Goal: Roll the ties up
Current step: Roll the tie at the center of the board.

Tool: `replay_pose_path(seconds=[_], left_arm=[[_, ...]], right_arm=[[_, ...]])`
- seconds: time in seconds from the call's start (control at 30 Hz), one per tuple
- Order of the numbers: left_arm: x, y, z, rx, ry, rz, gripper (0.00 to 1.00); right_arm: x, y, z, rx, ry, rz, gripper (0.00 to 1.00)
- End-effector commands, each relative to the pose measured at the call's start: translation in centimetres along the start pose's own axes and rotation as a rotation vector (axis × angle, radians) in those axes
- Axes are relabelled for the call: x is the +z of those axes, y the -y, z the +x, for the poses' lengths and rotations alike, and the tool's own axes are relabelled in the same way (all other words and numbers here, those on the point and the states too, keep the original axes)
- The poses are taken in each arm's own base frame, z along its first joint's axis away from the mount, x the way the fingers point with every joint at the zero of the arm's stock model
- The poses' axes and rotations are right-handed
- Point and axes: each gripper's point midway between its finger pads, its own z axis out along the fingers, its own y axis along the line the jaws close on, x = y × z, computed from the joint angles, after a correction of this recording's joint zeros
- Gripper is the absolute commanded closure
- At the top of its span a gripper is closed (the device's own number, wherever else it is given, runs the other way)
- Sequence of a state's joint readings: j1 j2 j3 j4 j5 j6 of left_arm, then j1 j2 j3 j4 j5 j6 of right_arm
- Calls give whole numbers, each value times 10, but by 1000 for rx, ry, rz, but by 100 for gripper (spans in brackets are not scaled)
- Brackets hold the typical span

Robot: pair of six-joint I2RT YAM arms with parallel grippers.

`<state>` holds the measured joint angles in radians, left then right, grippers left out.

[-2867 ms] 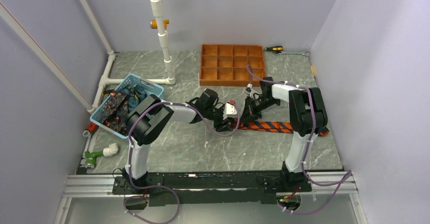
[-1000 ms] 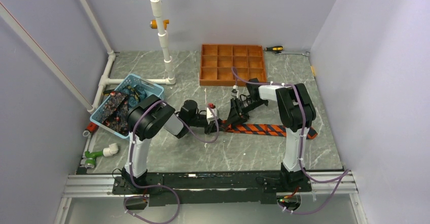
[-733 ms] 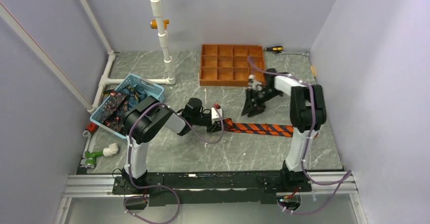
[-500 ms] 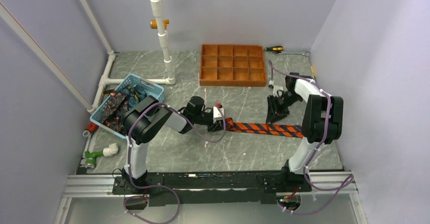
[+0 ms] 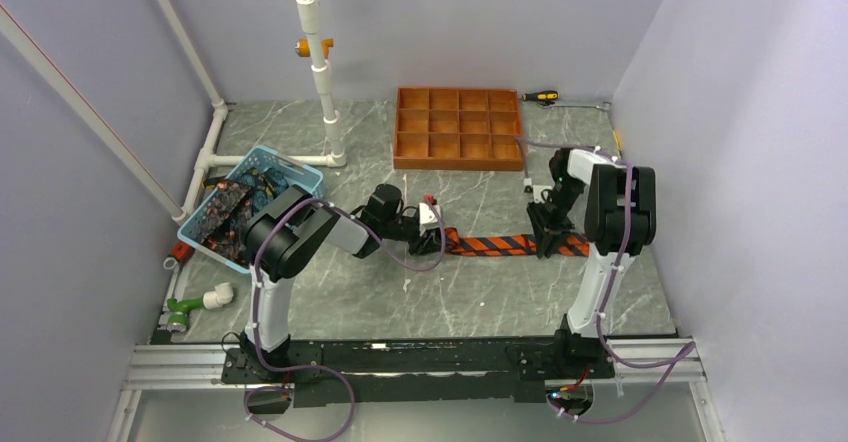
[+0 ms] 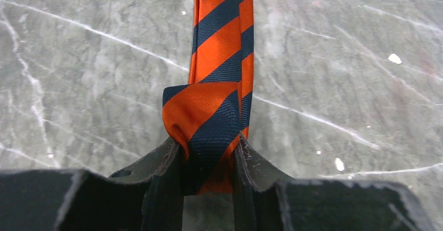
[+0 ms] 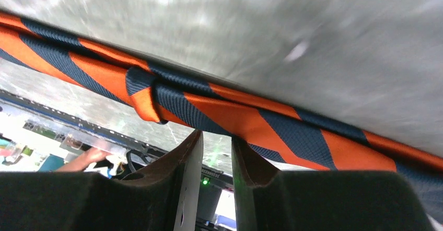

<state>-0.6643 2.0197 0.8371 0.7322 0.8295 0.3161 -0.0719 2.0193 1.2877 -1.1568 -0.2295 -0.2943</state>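
Note:
An orange and dark-striped tie (image 5: 500, 245) lies stretched left to right on the grey marbled table. My left gripper (image 5: 437, 238) is shut on its left end, which is folded back on itself (image 6: 201, 111) and pinched between the jaws (image 6: 209, 150). My right gripper (image 5: 546, 237) hangs over the tie's right part. In the right wrist view its jaws (image 7: 215, 139) stand a narrow gap apart with nothing between them. The striped tie (image 7: 251, 116) runs just past the tips there. More dark patterned ties (image 5: 230, 214) lie in the blue basket.
The blue basket (image 5: 300, 170) sits at the left. An orange-brown gridded tray (image 5: 460, 127) stands at the back, with a screwdriver (image 5: 541, 96) beside it. White pipes (image 5: 322, 72) rise at the back left, and a green and white fitting (image 5: 195, 304) lies at the front left.
The right arm left the tie's left end, swung out to the right and came down over the tie's right part. The left gripper stayed on the folded end. The tie's right end slid left.

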Motion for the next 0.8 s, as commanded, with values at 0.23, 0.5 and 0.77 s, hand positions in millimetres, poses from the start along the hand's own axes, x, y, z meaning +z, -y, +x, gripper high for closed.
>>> replay_pose_path(seconds=[0.23,0.5,0.77], left_arm=[[-18,-11,45,-49,-193,-21,100],[-32,-1,76,-57,-341,-20,100],[-31,10,87,0,-430,8,99]], right_arm=[[1,44,-85,-124,195,101,69],[-65,-67,-76,-124,443,-346,46],[-60,-167,-92,-94,440,-630,41]])
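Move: The left fingers keep the rolled part of the tie pinched at their tips, its middle about 1 cm to the right of that hand and level with it. From the right hand the roll lies about 22 cm left, 3 cm ahead and 1 cm higher. The tie's small loop is 3 cm left and 2 cm ahead of the right hand, and the wooden tray's middle some 22 cm left and 32 cm ahead. With its fingertips against the near edge of the flat tie, the right hand first pushes the band forward about 4 cm along the board, while the left hand keeps its pinch on the roll, carries it barely 2 cm forward and then tips its fingers slightly down. The right hand then comes off the band and swings left towards the roll by some 10 cm, rising nearly 7 cm and edging farther forward, its fingers opening to about twice their gap and its wrist tilting some 35 degrees so that they point down and to the left. ##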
